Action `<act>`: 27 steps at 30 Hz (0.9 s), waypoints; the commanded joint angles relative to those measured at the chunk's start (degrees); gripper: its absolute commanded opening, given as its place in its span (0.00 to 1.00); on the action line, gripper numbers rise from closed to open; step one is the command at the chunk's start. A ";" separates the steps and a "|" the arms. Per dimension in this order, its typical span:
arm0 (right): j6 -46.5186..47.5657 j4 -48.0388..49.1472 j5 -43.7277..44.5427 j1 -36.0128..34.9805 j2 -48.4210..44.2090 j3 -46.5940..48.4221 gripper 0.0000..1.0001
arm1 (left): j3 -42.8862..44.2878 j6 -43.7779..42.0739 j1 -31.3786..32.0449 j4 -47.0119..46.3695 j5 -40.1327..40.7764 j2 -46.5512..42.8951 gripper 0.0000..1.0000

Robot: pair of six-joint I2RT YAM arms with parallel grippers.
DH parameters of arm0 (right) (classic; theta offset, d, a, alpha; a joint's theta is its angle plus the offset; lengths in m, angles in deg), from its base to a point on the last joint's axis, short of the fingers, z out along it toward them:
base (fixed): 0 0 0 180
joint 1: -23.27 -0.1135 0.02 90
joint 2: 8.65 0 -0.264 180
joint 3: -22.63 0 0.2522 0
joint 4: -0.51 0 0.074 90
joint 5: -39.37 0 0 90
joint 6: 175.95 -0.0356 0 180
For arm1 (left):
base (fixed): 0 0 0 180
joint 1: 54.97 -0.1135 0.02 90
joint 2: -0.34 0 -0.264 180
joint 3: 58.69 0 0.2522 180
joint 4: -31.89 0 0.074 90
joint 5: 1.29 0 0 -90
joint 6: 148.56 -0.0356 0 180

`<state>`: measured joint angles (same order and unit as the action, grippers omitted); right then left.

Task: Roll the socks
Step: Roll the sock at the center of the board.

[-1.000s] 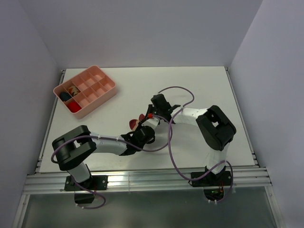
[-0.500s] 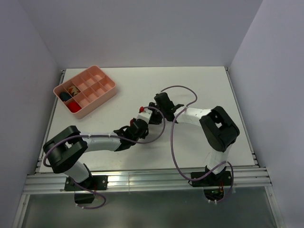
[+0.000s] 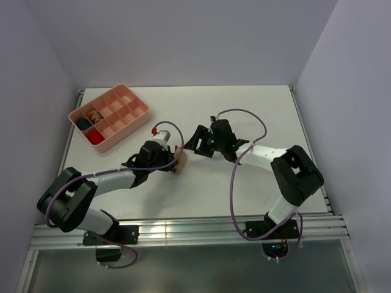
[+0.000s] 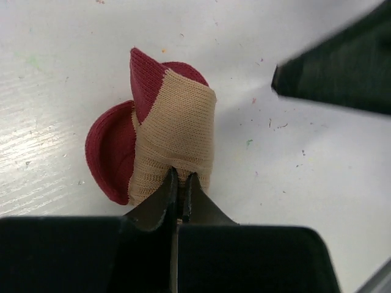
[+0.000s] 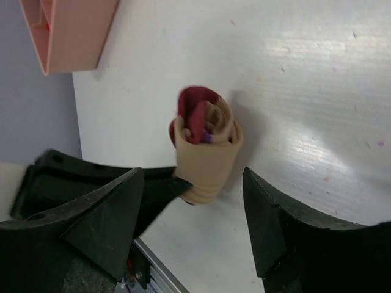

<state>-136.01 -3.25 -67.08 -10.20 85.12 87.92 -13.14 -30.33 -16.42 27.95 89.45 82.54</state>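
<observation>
One of the socks is a rolled tan bundle with dark red toe and heel [image 4: 174, 131], and it lies on the white table [image 3: 244, 116]. My left gripper [image 4: 181, 182] is shut on the tan fabric at the roll's near end. In the top view this sock [image 3: 180, 160] sits at the left gripper's tip [image 3: 175, 161]. My right gripper [image 5: 192, 176] stands open, its fingers [image 5: 272, 213] wide on either side of the roll [image 5: 208, 143] and not touching it. From above, the right gripper [image 3: 197, 145] is just right of the roll.
A pink compartment tray [image 3: 131, 105] stands at the back left, holding a dark bundle [image 3: 82, 124], a red bundle [image 3: 95, 137] and a tan patterned bundle [image 3: 95, 114]. The tray's corner [image 5: 67, 27] shows in the right wrist view. Purple cables loop over both arms.
The right gripper has opened and risen. The left gripper has shut on the roll and its arm has swung left.
</observation>
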 commanded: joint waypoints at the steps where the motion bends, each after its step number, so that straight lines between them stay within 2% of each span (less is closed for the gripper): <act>1: -1.88 6.96 -1.13 -0.10 -0.53 -3.18 0.73 | -1.73 4.02 -4.35 2.66 -9.95 0.60 0.01; 6: -3.80 12.22 -2.01 -1.86 2.28 -5.29 0.75 | -3.14 8.51 -10.41 -1.02 -18.64 2.53 0.01; 9: -5.57 14.95 -2.80 -2.30 4.56 -5.39 0.75 | -2.44 9.48 -11.82 -0.41 -20.67 5.60 0.01; 19: -7.94 18.12 -4.12 -3.00 11.33 -3.36 0.75 | -4.37 13.25 -15.87 -1.38 -23.41 7.63 0.01; 27: -9.88 26.99 -7.54 -3.09 17.13 -3.01 0.71 | -5.16 14.22 -17.80 -1.99 -25.87 10.44 0.01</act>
<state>-145.28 17.84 -73.39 -12.82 100.12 83.33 -15.70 -15.32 -33.76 18.71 61.93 89.70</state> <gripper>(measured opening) 0.719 0.036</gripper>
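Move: The partly rolled sock is at the left hand's shut fingertips, its middle about 2 cm ahead, 2 cm right and 2 cm below. From the right hand it lies roughly 6 cm left, 4 cm back and 7 cm below. The pink tray stands some 27 cm left of the left hand and 19 cm farther out, about 3 cm below. Open right hand sinks 6.5 cm and goes 4 left to the sock, while the left, still pinching, turns 30 degrees. ##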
